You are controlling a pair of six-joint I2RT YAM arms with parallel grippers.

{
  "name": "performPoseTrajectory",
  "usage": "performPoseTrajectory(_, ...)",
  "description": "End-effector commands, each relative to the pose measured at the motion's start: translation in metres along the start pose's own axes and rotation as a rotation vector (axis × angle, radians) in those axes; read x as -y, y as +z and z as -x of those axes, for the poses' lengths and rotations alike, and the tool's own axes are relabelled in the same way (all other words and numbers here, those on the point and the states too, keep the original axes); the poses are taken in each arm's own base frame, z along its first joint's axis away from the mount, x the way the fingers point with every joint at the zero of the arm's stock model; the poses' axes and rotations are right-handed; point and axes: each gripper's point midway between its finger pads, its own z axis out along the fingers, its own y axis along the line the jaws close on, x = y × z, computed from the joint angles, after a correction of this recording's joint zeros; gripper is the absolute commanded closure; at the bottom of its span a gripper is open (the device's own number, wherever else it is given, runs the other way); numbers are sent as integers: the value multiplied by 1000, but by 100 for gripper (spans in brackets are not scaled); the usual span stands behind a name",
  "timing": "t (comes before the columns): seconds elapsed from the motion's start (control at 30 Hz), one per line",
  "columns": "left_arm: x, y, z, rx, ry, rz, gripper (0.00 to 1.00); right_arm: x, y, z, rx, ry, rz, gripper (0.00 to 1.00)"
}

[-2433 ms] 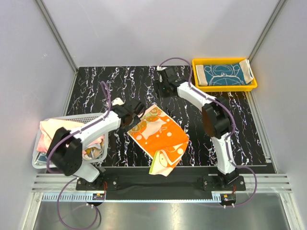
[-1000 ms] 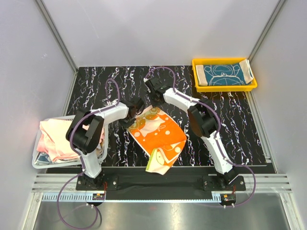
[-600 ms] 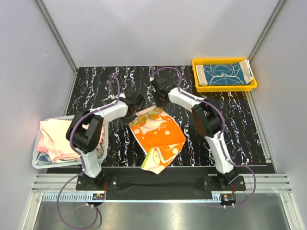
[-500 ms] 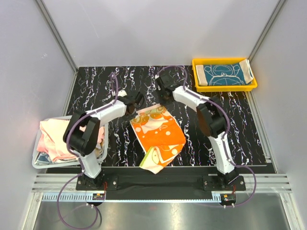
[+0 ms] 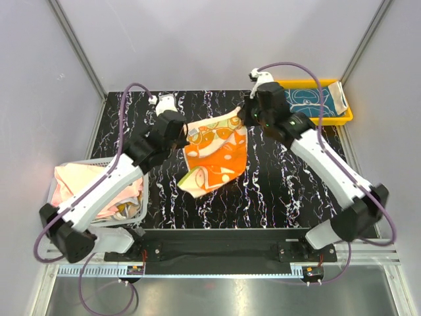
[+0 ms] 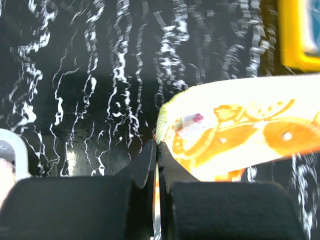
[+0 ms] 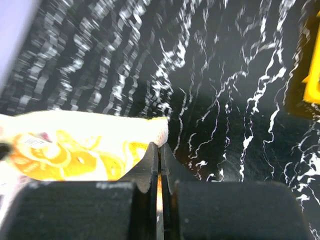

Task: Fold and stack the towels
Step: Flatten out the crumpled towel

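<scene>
An orange-and-cream towel point(image 5: 214, 151) hangs spread above the black marbled table point(image 5: 289, 184), held up by two upper corners. My left gripper point(image 5: 185, 129) is shut on its left corner; in the left wrist view the left gripper point(image 6: 159, 147) pinches the towel point(image 6: 240, 132) at its edge. My right gripper point(image 5: 241, 113) is shut on the right corner; in the right wrist view the right gripper point(image 7: 160, 146) clamps the towel point(image 7: 80, 145). The lower part droops, folded up near the bottom left. A teal towel point(image 5: 309, 99) with cream border lies in the yellow tray point(image 5: 309, 121).
A white mesh basket point(image 5: 141, 207) at the left edge holds pale pink and other towels point(image 5: 72, 184). The yellow tray sits at the back right corner, partly behind my right arm. Grey walls enclose the table on three sides.
Both grippers closed on the orange towel's far corners and lifted it off the table toward the back. It now hangs spread between them instead of lying flat.
</scene>
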Motion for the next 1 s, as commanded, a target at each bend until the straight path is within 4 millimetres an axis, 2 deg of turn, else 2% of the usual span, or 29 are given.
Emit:
performPoseTrajectory(0.0, 4, -39, 21, 79, 117, -43, 100, -9, -36, 13, 73, 20, 43, 100)
performPoseTrajectory(0.03, 5, -55, 32, 111, 105, -67, 100, -13, -58, 24, 117, 22, 66, 100)
performPoseTrajectory(0.1, 12, -74, 37, 141, 138, -115, 100, -17, -77, 33, 150, 24, 93, 100)
performPoseTrajectory(0.13, 13, -83, 41, 154, 135, -135, 100, -19, -96, 40, 178, 27, 111, 100)
performPoseTrajectory(0.17, 15, -100, 52, 179, 121, -171, 100, -21, -105, 43, 191, 25, 122, 100)
performPoseTrajectory(0.23, 21, -119, 57, 202, 132, -228, 100, -25, -131, 52, 231, 31, 154, 100)
performPoseTrajectory(0.4, 33, -173, 81, 255, 97, -399, 100, -33, -179, 74, 307, 43, 210, 100)
performPoseTrajectory(0.47, 38, -186, 86, 262, 90, -442, 100, -36, -196, 79, 326, 53, 234, 100)
performPoseTrajectory(0.5, 40, -198, 95, 277, 74, -476, 100, -38, -209, 88, 358, 56, 249, 100)
performPoseTrajectory(0.73, 42, -244, 120, 334, 29, -602, 100, -52, -255, 108, 421, 84, 346, 100)
performPoseTrajectory(0.8, 41, -251, 125, 350, 11, -619, 100, -53, -268, 114, 450, 94, 360, 100)
performPoseTrajectory(0.87, 38, -250, 129, 362, 2, -598, 100, -52, -268, 117, 453, 103, 348, 100)
performPoseTrajectory(0.97, 37, -237, 131, 364, -4, -534, 100, -47, -254, 120, 443, 113, 303, 100)
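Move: Each hand already holds a corner of the orange towel. The towel's hanging middle is about 10 cm to the right of the left hand, 1 cm farther out and 14 cm below; from the right hand it is roughly 8 cm left, 5 cm back and 16 cm below. The laundry basket sits about 26 cm left of the left hand, 9 cm back and 20 cm lower; the yellow tray is some 24 cm ahead of the right hand, 21 cm right and 26 cm down. Upward, and back towards the bases, both hands haul the towel's pinched corners away from the table together, rising about 23 cm and easing off near the end; the right also drifts outward, widening the span between them. Both wrists tip their fingers up by 20-odd degrees, the left turning clockwise, the right rolling its left side up, with the grippers kept shut. ##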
